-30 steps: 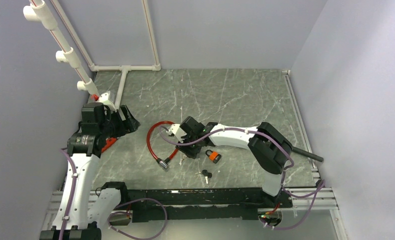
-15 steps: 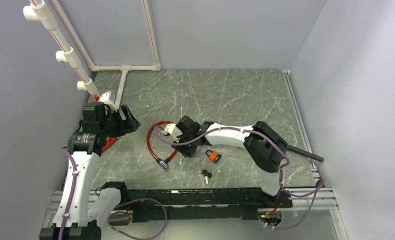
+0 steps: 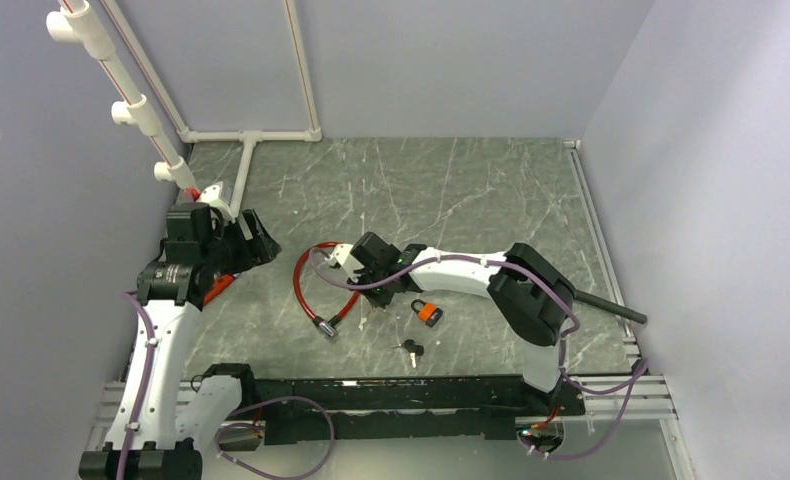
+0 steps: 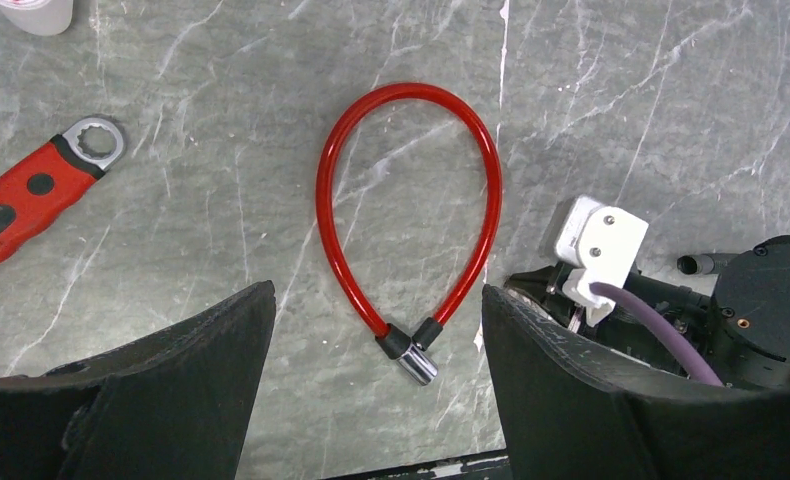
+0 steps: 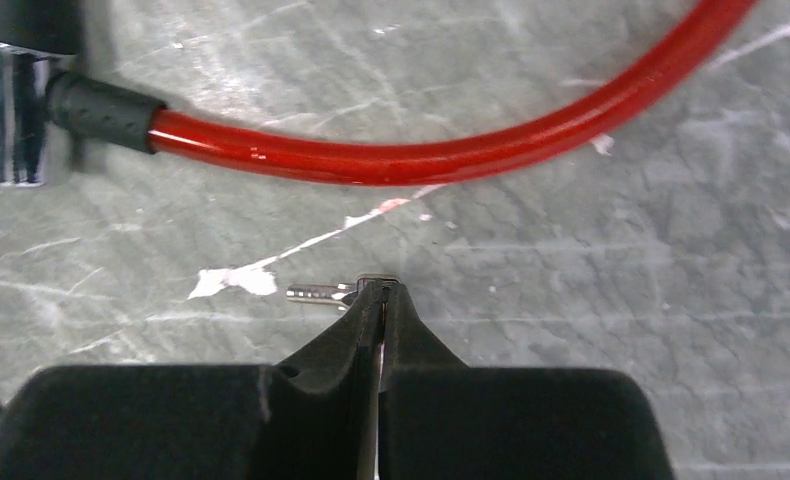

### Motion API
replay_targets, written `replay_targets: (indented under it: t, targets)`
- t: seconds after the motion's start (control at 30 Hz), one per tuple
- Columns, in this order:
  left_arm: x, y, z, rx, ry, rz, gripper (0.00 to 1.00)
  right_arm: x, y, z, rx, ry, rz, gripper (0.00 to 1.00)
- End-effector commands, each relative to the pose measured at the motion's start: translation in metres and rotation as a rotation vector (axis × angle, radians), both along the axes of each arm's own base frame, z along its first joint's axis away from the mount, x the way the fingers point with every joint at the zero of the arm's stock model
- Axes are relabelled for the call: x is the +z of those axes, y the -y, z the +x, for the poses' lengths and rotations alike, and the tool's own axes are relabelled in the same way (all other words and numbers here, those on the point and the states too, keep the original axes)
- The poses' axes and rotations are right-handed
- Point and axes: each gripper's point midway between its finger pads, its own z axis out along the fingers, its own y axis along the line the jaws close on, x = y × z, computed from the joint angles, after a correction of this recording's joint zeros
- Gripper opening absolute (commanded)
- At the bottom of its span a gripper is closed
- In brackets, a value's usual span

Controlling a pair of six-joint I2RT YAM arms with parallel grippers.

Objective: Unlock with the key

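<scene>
A red cable lock (image 3: 304, 278) lies looped on the marble table, its chrome cylinder (image 3: 325, 329) at the near end. The left wrist view shows the loop of the cable lock (image 4: 408, 95) and the cylinder (image 4: 418, 365) below it. My right gripper (image 5: 381, 298) is shut on a small silver key (image 5: 319, 293), whose shaft sticks out to the left. It is just short of the red cable (image 5: 421, 160), and the cylinder (image 5: 6, 110) is at the far left. In the top view the right gripper (image 3: 364, 297) is low beside the cable. My left gripper (image 4: 376, 330) hangs open above the lock, holding nothing.
An orange padlock (image 3: 428, 312) and a bunch of keys (image 3: 411, 349) lie near the right arm. A red-handled wrench (image 4: 31, 190) lies left of the cable. White pipe framing (image 3: 246, 135) runs along the back left. A black rod (image 3: 611, 308) lies at the right edge.
My right gripper has closed on the key and shifted slightly left toward the cable. The left arm has stayed put.
</scene>
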Motion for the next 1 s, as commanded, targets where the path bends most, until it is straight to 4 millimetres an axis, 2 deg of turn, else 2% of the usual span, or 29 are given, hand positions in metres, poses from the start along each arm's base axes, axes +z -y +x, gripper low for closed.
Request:
replay_targets:
  t: [0.0,0.07,0.1,0.2,0.33,0.6,0.9,0.97]
  targets:
    - [0.001,0.0,0.0,-0.005,0.003,0.003,0.8,0.018,0.011,0.02,-0.161,0.096,0.001,0.0]
    - [0.0,0.001,0.0,-0.007,0.002,0.002,0.8,0.018,0.016,0.015,-0.183,0.086,0.008,0.01]
    - [0.0,0.001,0.001,-0.008,0.002,0.0,0.8,0.02,0.017,0.014,-0.191,0.083,0.018,0.06]
    - [0.0,0.001,0.001,-0.008,0.002,-0.003,0.8,0.027,0.018,0.01,-0.197,0.075,0.046,0.34]
    - [-0.001,0.0,0.002,-0.005,-0.002,-0.005,0.8,0.03,0.019,0.009,-0.199,0.075,0.049,0.34]
    - [0.0,0.0,0.001,-0.003,0.0,-0.006,0.8,0.014,0.025,0.007,-0.205,0.055,-0.009,0.33]
    - [0.0,0.0,0.001,-0.004,0.003,-0.007,0.8,0.009,0.031,0.0,-0.254,0.02,-0.014,0.32]
    - [0.0,0.0,0.001,-0.004,0.004,-0.006,0.8,0.006,0.032,0.001,-0.255,0.022,-0.018,0.29]
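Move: The silver keys lie right under the right hand's shut fingertips, about 1 cm below. The metal lock body of the red cable is some 9 cm to that hand's left and 4 cm back, the orange padlock about 11 cm to its right and 2 cm back, and the black-headed keys about 8 cm right and 9 cm back. From the high left hand the silver keys lie roughly 20 cm to the right, 3 cm back and 20 cm down. The silver keys are drawn to the right, away from the red cable, by the right hand's already shut fingertips as it slides about 3 cm right and turns some 15 degrees clockwise. Partway through, the fingers part to about a third of their opening and rise roughly 1 cm, ending open just over the keys' ring. ##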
